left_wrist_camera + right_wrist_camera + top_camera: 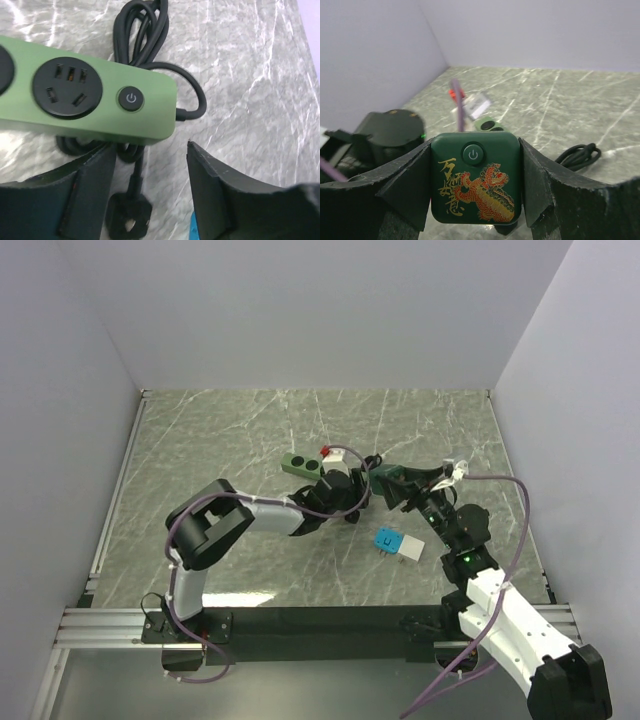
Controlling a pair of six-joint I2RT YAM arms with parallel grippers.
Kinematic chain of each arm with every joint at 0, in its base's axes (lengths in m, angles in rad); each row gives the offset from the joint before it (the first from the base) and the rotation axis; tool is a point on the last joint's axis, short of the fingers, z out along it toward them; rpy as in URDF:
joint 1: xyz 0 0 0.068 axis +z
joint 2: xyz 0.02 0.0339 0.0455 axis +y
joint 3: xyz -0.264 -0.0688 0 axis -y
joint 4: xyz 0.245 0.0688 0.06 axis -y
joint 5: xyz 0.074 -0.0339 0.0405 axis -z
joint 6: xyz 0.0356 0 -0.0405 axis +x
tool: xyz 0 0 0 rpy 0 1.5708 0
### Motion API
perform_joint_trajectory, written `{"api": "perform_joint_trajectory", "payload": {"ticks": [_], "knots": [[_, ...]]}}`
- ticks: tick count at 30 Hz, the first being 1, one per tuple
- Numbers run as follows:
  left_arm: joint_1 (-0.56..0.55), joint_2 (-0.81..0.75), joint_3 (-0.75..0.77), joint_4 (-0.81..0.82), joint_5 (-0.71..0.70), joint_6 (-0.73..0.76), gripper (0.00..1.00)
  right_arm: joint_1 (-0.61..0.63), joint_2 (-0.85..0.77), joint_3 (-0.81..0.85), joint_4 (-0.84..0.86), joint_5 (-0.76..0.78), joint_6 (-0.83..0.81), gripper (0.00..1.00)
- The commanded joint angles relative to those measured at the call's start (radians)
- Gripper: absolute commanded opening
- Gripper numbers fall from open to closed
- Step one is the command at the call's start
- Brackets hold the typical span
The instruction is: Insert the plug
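Note:
A light green power strip (115, 107) with a round socket (67, 87) and a power button (130, 98) lies on the marble table, also seen from above (303, 464). A black plug (127, 217) on its black cable (145, 30) lies on the table below the strip. My left gripper (150, 150) hovers over it, open; the plug rests loose beside the left finger (85, 190). My right gripper (475, 175) is shut on a dark green power cube (476, 177) with a gold and red dragon, held just right of the strip (390, 480).
A blue and white box (398, 543) lies on the table in front of both grippers. A red item (325, 451) sits on my left arm's wrist camera. Coiled black cable (577, 155) lies behind the cube. White walls enclose the table on three sides.

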Motion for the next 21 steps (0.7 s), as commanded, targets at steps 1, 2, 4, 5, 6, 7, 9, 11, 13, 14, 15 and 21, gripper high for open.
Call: {"api": "perform_joint_trajectory", "payload": {"ticks": [1,2,4,5,6,7,9,11,13,14,15,21], "knots": [[0.004,-0.118,-0.048,0.082,0.017,0.069,0.65,0.005,0.000,0.083,-0.003,0.076,-0.031,0.00],[0.006,-0.134,-0.066,0.085,0.016,0.071,0.65,0.005,0.001,0.090,-0.007,0.087,-0.034,0.00],[0.012,-0.169,-0.108,0.088,0.020,0.074,0.66,0.003,0.004,0.113,-0.014,0.104,-0.040,0.00],[0.015,-0.175,-0.117,0.085,0.025,0.072,0.66,0.003,0.006,0.123,-0.023,0.107,-0.043,0.00],[0.021,-0.184,-0.128,0.088,0.026,0.072,0.66,0.005,0.010,0.130,-0.027,0.107,-0.045,0.00],[0.022,-0.198,-0.151,0.095,0.026,0.074,0.67,0.003,0.015,0.150,-0.038,0.110,-0.042,0.00],[0.030,-0.226,-0.178,0.110,0.003,0.085,0.67,0.003,0.039,0.176,-0.064,0.119,-0.039,0.00],[0.041,-0.286,-0.226,0.145,-0.006,0.112,0.67,0.005,0.087,0.212,-0.093,0.109,-0.033,0.00],[0.065,-0.354,-0.264,0.167,-0.015,0.138,0.67,0.006,0.124,0.242,-0.101,0.104,-0.014,0.00],[0.078,-0.373,-0.271,0.164,-0.021,0.155,0.67,0.006,0.165,0.255,-0.115,0.098,-0.010,0.00],[0.114,-0.396,-0.277,0.158,-0.026,0.161,0.66,0.009,0.187,0.277,-0.119,0.099,0.001,0.00],[0.277,-0.376,-0.217,0.136,-0.049,0.207,0.66,0.064,0.366,0.374,-0.194,0.182,0.018,0.00]]}}
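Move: The right hand still holds the green plug; the power strip's middle lies about 20 cm ahead, 15 cm left and 22 cm below. From this hand the cord's black plug is about 10 cm ahead and 8 cm left, the cord coil 25 cm ahead and 2 cm left, both down on the table. From the left hand, beside the strip's button end, the strip's middle lies roughly 9 cm ahead, 7 cm left and 4 cm below; the black plug is about 5 cm straight below. Keeping its pinch on the green plug, the right hand carries it about 6 cm forward towards the power strip, rising some 3 cm on the way and sinking again while the wrist tips down roughly 10 degrees. Meanwhile the left hand, fingers already open, leaves the strip's button end, moving left and up, then also forward, towards the strip's left end, its fingers tilting up. ##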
